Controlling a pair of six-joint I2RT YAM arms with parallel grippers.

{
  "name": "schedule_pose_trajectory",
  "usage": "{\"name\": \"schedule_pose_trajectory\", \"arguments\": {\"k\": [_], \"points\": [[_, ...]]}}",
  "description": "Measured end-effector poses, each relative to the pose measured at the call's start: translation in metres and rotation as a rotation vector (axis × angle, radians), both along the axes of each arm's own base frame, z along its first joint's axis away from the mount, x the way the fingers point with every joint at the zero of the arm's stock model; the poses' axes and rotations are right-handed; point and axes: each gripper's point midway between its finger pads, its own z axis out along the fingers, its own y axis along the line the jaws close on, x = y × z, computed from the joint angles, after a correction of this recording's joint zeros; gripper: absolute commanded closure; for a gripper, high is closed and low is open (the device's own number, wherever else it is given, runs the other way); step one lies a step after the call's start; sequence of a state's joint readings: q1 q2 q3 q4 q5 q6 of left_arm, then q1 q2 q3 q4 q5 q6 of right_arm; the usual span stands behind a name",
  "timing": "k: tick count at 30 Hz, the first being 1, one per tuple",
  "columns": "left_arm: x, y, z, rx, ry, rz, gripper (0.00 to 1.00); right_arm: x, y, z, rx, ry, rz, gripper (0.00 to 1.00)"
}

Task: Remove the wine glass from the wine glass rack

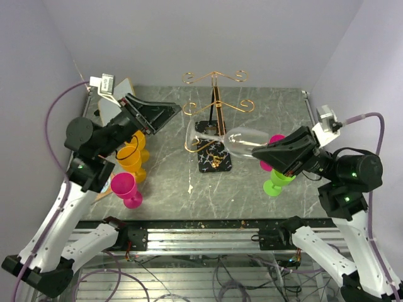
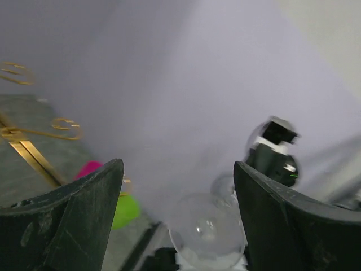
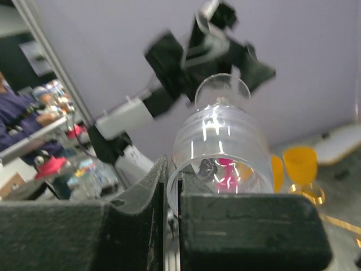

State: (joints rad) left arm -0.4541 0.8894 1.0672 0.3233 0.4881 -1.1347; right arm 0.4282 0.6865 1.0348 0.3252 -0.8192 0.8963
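Observation:
The wine glass (image 1: 242, 139) is clear and lies on its side in the air. Its foot points left, close to the lower gold wire of the wine glass rack (image 1: 214, 78); I cannot tell if they touch. The rack stands on a black veined base (image 1: 213, 157). My right gripper (image 1: 259, 151) is shut on the glass's rim, one finger inside the bowl (image 3: 225, 141) and one outside, gripper (image 3: 172, 192). My left gripper (image 1: 169, 114) hangs open to the left of the rack with nothing in it. In the left wrist view the glass (image 2: 208, 231) shows beyond the gripper (image 2: 177, 217).
Two orange cups (image 1: 132, 157) and a pink cup (image 1: 126, 187) stand on the left of the marble-look table. A green cup (image 1: 277, 182) and another pink one (image 1: 276, 139) sit under the right arm. A pale board (image 1: 119, 89) leans at the back left.

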Motion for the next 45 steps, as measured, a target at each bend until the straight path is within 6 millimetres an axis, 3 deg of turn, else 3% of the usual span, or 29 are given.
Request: {"name": "schedule_pose_trajectory", "arguments": {"k": [2, 7, 12, 18, 22, 29, 36, 40, 45], "points": [[0.012, 0.009, -0.005, 0.112, 0.012, 0.128, 0.11, -0.002, 0.000, -0.022, -0.108, 0.021, -0.017, 1.00], [0.022, 0.042, -0.030, 0.328, 0.039, 0.355, 0.10, -0.006, -0.001, -0.082, -0.360, 0.134, -0.002, 1.00], [0.026, 0.060, -0.050, 0.445, 0.065, 0.456, 0.10, 0.009, -0.010, -0.147, -0.585, 0.358, -0.060, 1.00], [0.036, 0.068, -0.057, 0.530, 0.080, 0.509, 0.10, 0.037, -0.042, -0.225, -0.858, 0.659, -0.288, 1.00], [0.035, 0.075, -0.059, 0.556, 0.079, 0.539, 0.10, 0.046, -0.063, -0.261, -0.978, 0.788, -0.416, 1.00], [0.032, 0.080, -0.056, 0.555, 0.066, 0.556, 0.10, 0.056, -0.091, -0.298, -1.090, 0.909, -0.612, 1.00], [0.032, 0.080, -0.057, 0.559, 0.065, 0.558, 0.10, 0.051, -0.094, -0.330, -1.217, 0.947, -0.679, 1.00], [0.032, 0.080, -0.057, 0.560, 0.066, 0.557, 0.10, 0.050, -0.094, -0.338, -1.249, 0.937, -0.706, 1.00], [0.032, 0.080, -0.057, 0.560, 0.066, 0.557, 0.10, 0.051, -0.092, -0.342, -1.246, 0.939, -0.719, 0.82]]}}
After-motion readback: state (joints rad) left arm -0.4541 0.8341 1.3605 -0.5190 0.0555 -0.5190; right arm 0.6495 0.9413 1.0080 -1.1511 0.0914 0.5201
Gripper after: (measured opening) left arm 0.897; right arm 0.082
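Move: The right hand already holds the clear wine glass by its rim, lying roughly level with its foot to the left. It is bound for bare table near the front edge, some 6 cm ahead, 8 cm right and 50 cm below. The green glass stands about 7 cm right of that spot and 4 cm farther out, the magenta glass another 8 cm beyond the green one. The rack's middle is about 24 cm ahead and 6 cm left of the hand, 32 cm below. From the left hand the spot lies about 27 cm right, 4 cm back, 50 cm down. Downward in one long sweep, the right arm lowers the clear glass about 34 cm beside the rack, drifting right and somewhat forward towards the spot by the green glass. Its wrist swings some 100 degrees so that the fingers point steeply down, keeping their pinch on the rim and slowing near the table. The empty left hand, fingers open, backs off leftward and down about 10 cm, its wrist turning counter-clockwise. ##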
